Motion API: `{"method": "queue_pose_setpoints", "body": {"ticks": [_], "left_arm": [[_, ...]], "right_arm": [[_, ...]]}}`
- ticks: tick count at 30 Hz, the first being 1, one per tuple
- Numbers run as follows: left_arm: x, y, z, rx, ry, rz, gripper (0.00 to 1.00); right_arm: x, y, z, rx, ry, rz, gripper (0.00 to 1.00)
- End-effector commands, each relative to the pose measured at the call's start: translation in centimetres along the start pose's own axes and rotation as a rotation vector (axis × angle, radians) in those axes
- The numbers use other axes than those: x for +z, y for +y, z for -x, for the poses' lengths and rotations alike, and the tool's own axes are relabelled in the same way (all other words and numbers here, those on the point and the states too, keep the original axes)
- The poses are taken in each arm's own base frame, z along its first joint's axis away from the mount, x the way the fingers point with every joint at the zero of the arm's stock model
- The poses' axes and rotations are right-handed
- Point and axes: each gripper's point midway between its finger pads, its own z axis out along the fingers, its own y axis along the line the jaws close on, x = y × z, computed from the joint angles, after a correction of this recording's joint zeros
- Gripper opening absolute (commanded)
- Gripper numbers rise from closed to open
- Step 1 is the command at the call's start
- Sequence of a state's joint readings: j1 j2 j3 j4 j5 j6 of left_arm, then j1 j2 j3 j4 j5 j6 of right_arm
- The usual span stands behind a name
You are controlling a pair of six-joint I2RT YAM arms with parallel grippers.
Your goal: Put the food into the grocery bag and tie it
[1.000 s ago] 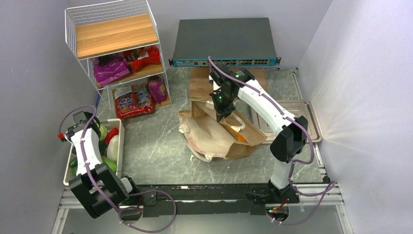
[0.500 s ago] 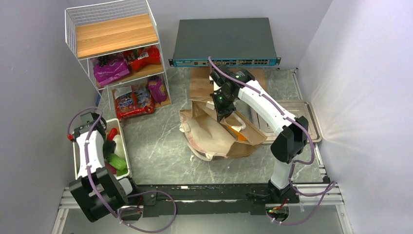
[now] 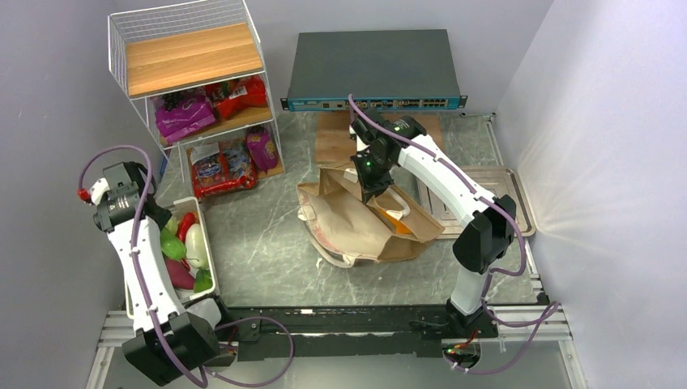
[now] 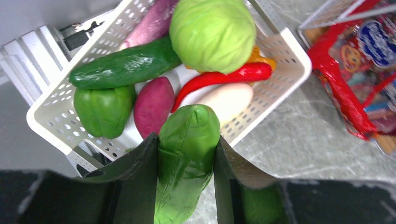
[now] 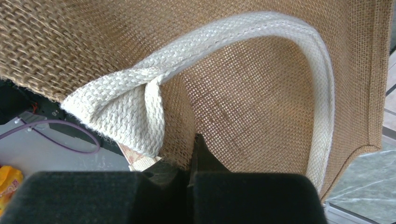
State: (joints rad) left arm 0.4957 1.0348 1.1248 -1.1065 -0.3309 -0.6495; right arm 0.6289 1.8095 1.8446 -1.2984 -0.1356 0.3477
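Observation:
My left gripper [image 4: 187,140] is shut on a bright green leafy vegetable [image 4: 189,158], held above the white basket [image 4: 293,56]. In the basket lie a pale-green cabbage [image 4: 212,32], a cucumber, a green pepper, a purple root and a red chilli. In the top view the left gripper [image 3: 155,223] hangs over the basket's far end. The tan grocery bag [image 3: 356,227] lies mid-table with an orange piece [image 3: 393,215] in its mouth. My right gripper [image 3: 373,190] is shut on the bag's rim [image 5: 205,107] beside the cream handle [image 5: 261,28]. Red snack packets [image 3: 223,170] and a purple packet [image 3: 261,148] sit on the rack.
A white wire rack [image 3: 190,81] with wooden shelves stands at the back left. A grey network switch [image 3: 373,65] lies at the back. A metal tray [image 3: 506,203] sits to the right of the bag. Walls close in on both sides.
The left arm has straightened and its wrist has risen and swung left and back over the basket, with the green vegetable in its jaws. The right arm and the bag have stayed put.

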Motion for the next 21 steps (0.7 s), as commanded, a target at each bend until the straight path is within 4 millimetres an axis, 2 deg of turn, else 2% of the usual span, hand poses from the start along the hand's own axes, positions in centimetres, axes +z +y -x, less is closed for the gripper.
{"method": "queue_pose_setpoints", "body": {"ticks": [1,6,8,15,21], "left_arm": [[-2.6,-1.9,-0.3,0.051,0.037,-0.160,0.00],[-4.2,-4.4,-2.7,0.105,0.124,-0.337,0.00],[-5.6,-5.7,-3.7,0.129,0.134,-0.444,0.00],[-12.3,-11.1,-6.4,0.272,0.158,-0.866,0.00],[-16.6,-14.4,-7.9,0.373,0.188,-1.067,0.00]], "right_arm": [[-1.5,-0.1,-0.3,0.007,-0.029,0.007,0.00],[-1.3,0.5,0.3,0.014,-0.035,0.027,0.00],[-1.4,0.7,0.8,0.019,-0.048,0.032,0.00],[-2.3,-0.4,2.4,0.088,-0.125,-0.035,0.00],[-4.0,-2.0,5.2,0.229,-0.207,-0.036,0.00]]}}
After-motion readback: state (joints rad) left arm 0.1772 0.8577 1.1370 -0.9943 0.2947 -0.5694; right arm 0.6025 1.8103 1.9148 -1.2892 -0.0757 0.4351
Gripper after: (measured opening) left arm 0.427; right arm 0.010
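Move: The grocery bag, slumped with its rim in the right fingers, has its middle about 53 cm right of the left hand, 4 cm farther out and 9 cm lower. The vegetable basket sits 6 cm back, 2 cm right and 15 cm below that hand; the red snack packs are 19 cm ahead, 16 cm right, 13 cm down. From the right hand, the bag's middle lies 5 cm back and 10 cm down; the tray is 28 cm right, 1 cm ahead, 18 cm down. The green vegetable, still pinched in the left fingers, is carried off to the right from above the basket towards the grocery bag, some 17 cm and gathering speed, also rising and edging forward while the wrist swings about 45 degrees clockwise. The right hand keeps its pinch on the bag's rim and only late draws it a little forward and up. ##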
